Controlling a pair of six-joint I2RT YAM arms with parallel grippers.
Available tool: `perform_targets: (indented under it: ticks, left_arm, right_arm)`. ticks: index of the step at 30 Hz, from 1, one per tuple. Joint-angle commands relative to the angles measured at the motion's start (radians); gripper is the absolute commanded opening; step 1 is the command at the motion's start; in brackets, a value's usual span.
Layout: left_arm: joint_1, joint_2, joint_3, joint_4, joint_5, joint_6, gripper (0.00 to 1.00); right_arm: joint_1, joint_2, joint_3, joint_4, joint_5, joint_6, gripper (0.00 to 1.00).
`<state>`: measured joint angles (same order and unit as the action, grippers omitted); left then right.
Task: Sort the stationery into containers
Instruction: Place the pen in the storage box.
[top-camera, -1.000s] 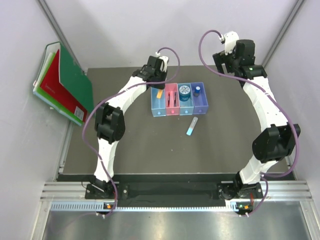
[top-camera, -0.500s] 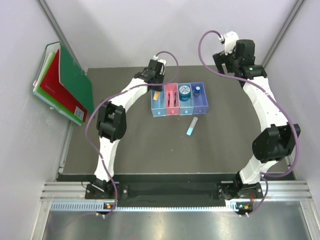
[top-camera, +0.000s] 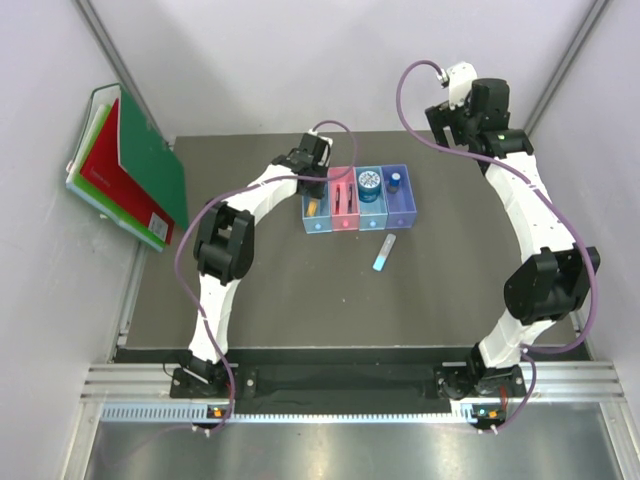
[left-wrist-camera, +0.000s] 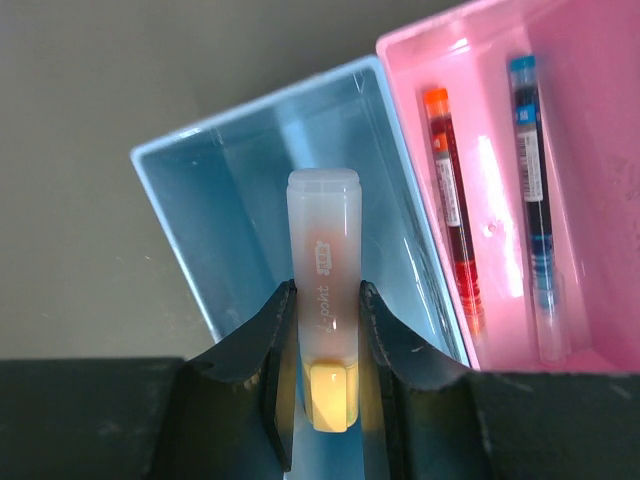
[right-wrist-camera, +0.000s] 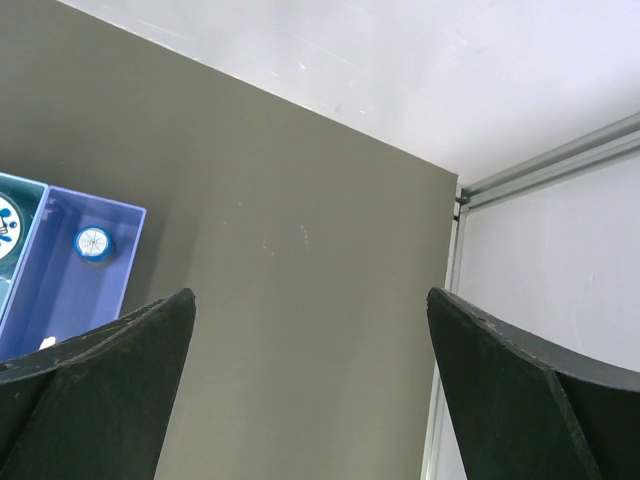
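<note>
Four joined bins stand mid-table: light blue (top-camera: 316, 218), pink (top-camera: 344, 216), blue (top-camera: 372, 208), violet (top-camera: 401, 208). My left gripper (top-camera: 306, 166) is shut on the yellow-pink stick (left-wrist-camera: 324, 240), which it holds lengthwise inside the light-blue bin (left-wrist-camera: 235, 200). The red-black pen (left-wrist-camera: 452, 210) and the blue pen (left-wrist-camera: 530, 190) lie in the pink bin (left-wrist-camera: 590, 120). The round blue tin (top-camera: 369, 180) is in the blue bin and the blue-capped bottle (top-camera: 395, 181) in the violet one. The light-blue stick (top-camera: 384, 253) lies on the mat in front of the bins. My right gripper (right-wrist-camera: 312, 330) is open and empty, raised at the back right. I see no eraser.
Green and red folders (top-camera: 135, 170) lean against the left wall. The right wrist view shows the violet bin (right-wrist-camera: 50, 300) with the bottle (right-wrist-camera: 92, 243), the dark mat and the right wall's frame post (right-wrist-camera: 445, 330).
My left gripper has moved forward and down with the yellow-pink stick, which now lies further along the light-blue bin. The right arm has not moved.
</note>
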<state>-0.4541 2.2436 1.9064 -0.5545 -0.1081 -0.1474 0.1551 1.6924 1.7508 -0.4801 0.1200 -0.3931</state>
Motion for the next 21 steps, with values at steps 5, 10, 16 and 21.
perform_targets:
  ticks: [5,10,16,21]
  left_arm:
    - [0.005,-0.055,-0.017,0.025,-0.002,0.000,0.17]
    - [0.005,-0.068,-0.014,0.033,0.008,0.002,0.34]
    - [0.005,-0.087,-0.007,0.048,0.024,0.008,0.48]
    - [0.005,-0.102,-0.007,0.051,0.035,0.008,0.52]
  right_arm:
    - [0.014,-0.010,0.041,0.017,0.003,0.005,0.99]
    - [0.014,-0.017,0.035,0.014,0.003,0.002,0.99]
    - [0.017,-0.033,0.007,-0.009,-0.032,0.011,0.99]
    - [0.040,-0.057,-0.045,-0.043,-0.101,-0.004,1.00]
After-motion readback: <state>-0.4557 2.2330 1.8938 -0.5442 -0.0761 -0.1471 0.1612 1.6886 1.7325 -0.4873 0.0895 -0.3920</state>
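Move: My left hand already holds the pen inside the storage box's leftmost blue compartment, whose middle lies about 2 cm back of the hand and 2 cm below. In the pink compartment the red pen is roughly 6 cm to my right, the blue pen 9 cm, both about 2 cm back; the round tin is some 14 cm right, 2 cm ahead. From my right hand the blue compartment lies about 34 cm left, 3 cm back and 25 cm below. I keep my left hand nearly in place inside the leftmost blue compartment, easing down only about half a centimetre at first. Then I spread the fingers from their grip to about half open and let go of the pen, just starting to lift, again by half a centimetre or so, with the wrist hardly turning. ##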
